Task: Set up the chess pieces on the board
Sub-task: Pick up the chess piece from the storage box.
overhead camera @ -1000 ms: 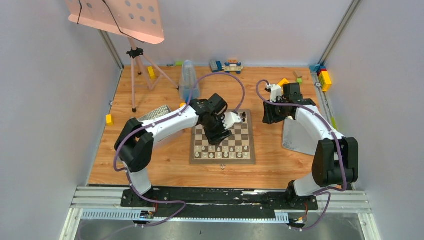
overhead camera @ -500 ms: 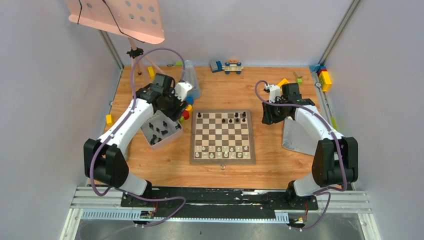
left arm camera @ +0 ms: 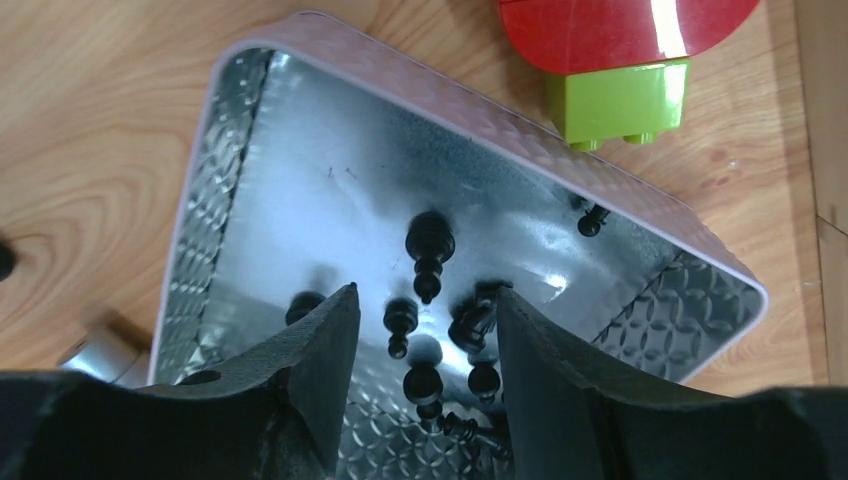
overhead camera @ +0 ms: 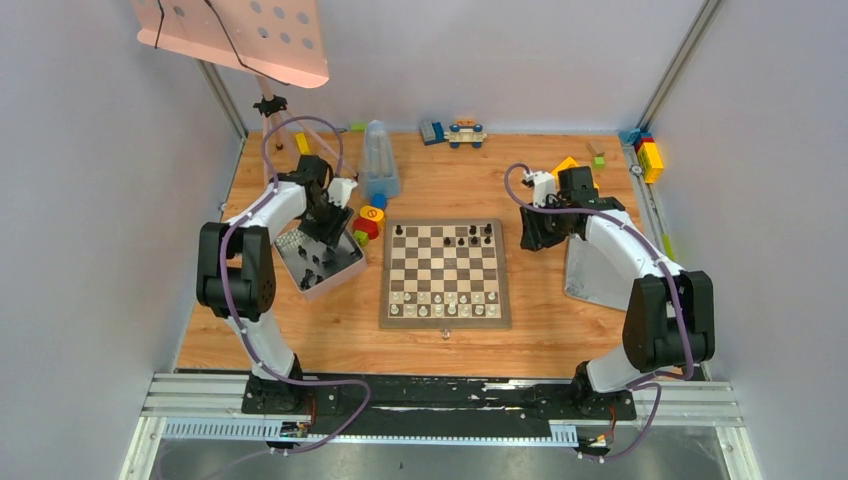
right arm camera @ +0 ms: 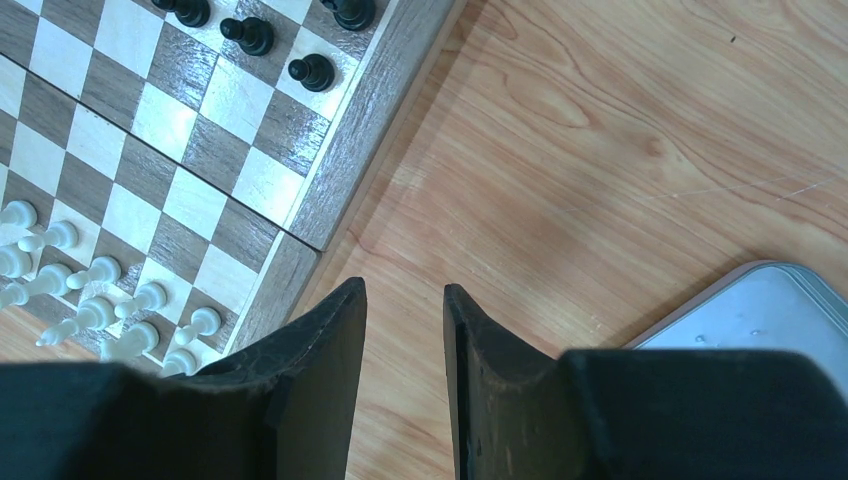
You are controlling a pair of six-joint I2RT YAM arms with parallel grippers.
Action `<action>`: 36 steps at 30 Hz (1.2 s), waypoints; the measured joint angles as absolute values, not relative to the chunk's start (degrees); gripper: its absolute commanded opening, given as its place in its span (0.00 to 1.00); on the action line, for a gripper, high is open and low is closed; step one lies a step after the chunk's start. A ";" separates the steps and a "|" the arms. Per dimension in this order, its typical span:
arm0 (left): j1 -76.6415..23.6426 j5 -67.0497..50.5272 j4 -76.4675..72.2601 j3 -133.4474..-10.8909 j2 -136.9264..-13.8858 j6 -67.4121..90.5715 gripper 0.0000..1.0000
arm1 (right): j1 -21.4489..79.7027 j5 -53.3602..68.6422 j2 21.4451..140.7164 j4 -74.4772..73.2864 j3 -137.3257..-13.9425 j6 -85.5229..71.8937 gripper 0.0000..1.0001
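The board point(overhead camera: 445, 272) lies mid-table, with white chess pieces point(overhead camera: 445, 300) along its near rows and a few black ones point(overhead camera: 470, 238) on the far row. My left gripper point(overhead camera: 325, 232) hangs open over the grey metal tray point(overhead camera: 345, 272) to the board's left. In the left wrist view its jaws point(left arm camera: 425, 290) stand wide above several black pieces point(left arm camera: 430, 240) lying in the tray point(left arm camera: 480, 110), gripping none. My right gripper point(right arm camera: 404, 286) hovers open and empty over bare wood beside the board's right border point(right arm camera: 350, 130).
Red and green blocks point(left arm camera: 620, 60) lie just beyond the tray. A second grey tray point(overhead camera: 590, 270) sits under the right arm. A music stand point(overhead camera: 240, 35), a translucent cone point(overhead camera: 378, 160) and toy blocks point(overhead camera: 455, 132) line the back.
My left arm swung from over the board's middle leftward to the tray, and its gripper now hangs inside the tray's outline. The right arm has barely moved.
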State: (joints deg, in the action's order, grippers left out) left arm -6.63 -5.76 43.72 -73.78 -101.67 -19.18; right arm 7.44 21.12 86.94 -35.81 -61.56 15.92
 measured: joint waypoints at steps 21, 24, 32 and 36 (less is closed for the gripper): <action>-6.22 -6.94 42.22 -75.46 -107.74 -18.22 0.17 | 8.84 19.92 88.12 -35.81 -61.56 16.84 0.35; -6.20 -7.07 42.30 -75.46 -107.15 -18.22 0.15 | 8.99 19.77 88.12 -35.81 -61.56 16.84 0.35; -7.46 -9.91 46.26 -80.14 -100.82 -18.04 0.13 | 9.32 19.53 88.16 -35.81 -61.56 16.86 0.35; -10.96 -10.33 48.49 -86.76 -99.44 -18.02 0.13 | 9.37 19.40 88.42 -35.81 -61.56 16.99 0.34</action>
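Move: The black piece to be picked stands in the storage box almost under the left hand, about 1 cm ahead and 3 cm down. Other black pieces stand about 3 cm back and level sideways, 2 cm back and 3 cm left, and 6 cm right and 1 cm back by the box wall. Outside that wall the green block sits about 7 cm right and 3 cm ahead. From the right hand the piece lies some 45 cm left, roughly level. Straight down about 3 cm into the storage box goes the left hand, fingers closing as it sinks and then settles, until both fingertips pinch the black piece. It then rises about 11 cm, faster as it goes, veering right and somewhat forward over the box wall and tilting the fingertips slightly forward while keeping the pinch. ##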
